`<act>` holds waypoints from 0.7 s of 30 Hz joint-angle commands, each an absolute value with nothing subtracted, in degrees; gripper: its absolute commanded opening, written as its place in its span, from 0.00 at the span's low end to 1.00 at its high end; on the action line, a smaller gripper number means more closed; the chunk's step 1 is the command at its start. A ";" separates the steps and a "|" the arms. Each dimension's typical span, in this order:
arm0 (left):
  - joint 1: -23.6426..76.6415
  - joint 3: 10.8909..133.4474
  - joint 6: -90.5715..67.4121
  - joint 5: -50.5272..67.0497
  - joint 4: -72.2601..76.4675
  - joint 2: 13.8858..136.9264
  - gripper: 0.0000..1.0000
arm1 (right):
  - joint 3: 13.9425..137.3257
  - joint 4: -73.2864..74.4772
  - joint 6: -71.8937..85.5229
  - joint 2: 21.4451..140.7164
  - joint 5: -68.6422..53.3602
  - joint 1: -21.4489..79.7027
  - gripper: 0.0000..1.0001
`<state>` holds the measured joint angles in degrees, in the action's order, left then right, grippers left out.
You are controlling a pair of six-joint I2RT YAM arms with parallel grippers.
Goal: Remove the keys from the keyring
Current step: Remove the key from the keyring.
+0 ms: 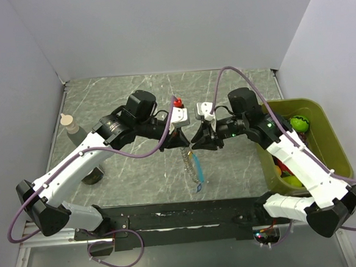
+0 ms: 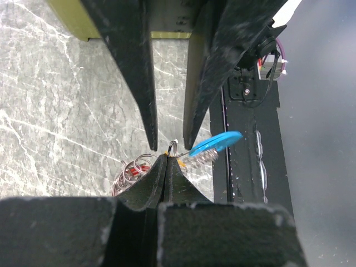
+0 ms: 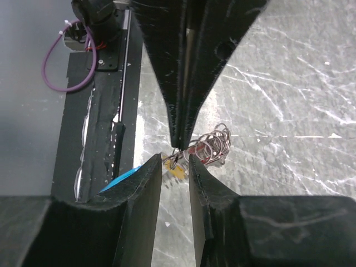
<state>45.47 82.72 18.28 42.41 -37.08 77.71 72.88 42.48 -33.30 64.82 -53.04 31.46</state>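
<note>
The keyring (image 3: pixel 216 140), a bunch of silvery wire loops, hangs above the marble table between my two grippers, which meet tip to tip. My left gripper (image 2: pixel 168 158) is shut on a small loop of the keyring (image 2: pixel 173 147). My right gripper (image 3: pixel 175 161) stands open, one finger on each side of that loop and of the orange key (image 3: pixel 177 171). The blue key (image 2: pixel 217 143) sticks out sideways and a red key (image 2: pixel 131 176) shows among the rings. In the top view the chain (image 1: pixel 186 160) and a light-blue strip (image 1: pixel 197 167) dangle below both grippers (image 1: pixel 189 140).
An olive-green bin (image 1: pixel 331 136) holding a green ball and other toys stands at the right. A capped bottle (image 1: pixel 70 125) and a dark round object (image 1: pixel 94 175) sit at the left. A black rail (image 1: pixel 183 214) runs along the near edge.
</note>
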 commanded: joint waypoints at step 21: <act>44.91 83.58 16.44 44.12 -32.08 75.50 0.01 | 72.16 40.60 -32.34 66.71 -56.60 31.11 0.00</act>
<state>45.30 82.72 17.23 42.41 -36.29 77.71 72.62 41.32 -32.03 66.74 -53.87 31.44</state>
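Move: The yellow key and the small wire ring it hangs on are almost between the right hand's open pads, about 1 cm to its left and 1 cm below. From that hand, the blue strap hangs some 3 cm back, level sideways and about 6 cm down, while the loose wire coils are about 2 cm ahead, 1 cm left and 4 cm lower. From the left hand, whose shut fingertips already hold the ring, the key is about 1 cm right and 1 cm down. The right fingers shut from about a third open onto the yellow key's small ring, pinching it just beside the left fingertips. As they close, the right hand eases about 1 cm down, forward and left towards the left fingertips, hardly turning. The left hand stays in place and keeps its closed hold on the keyring. ##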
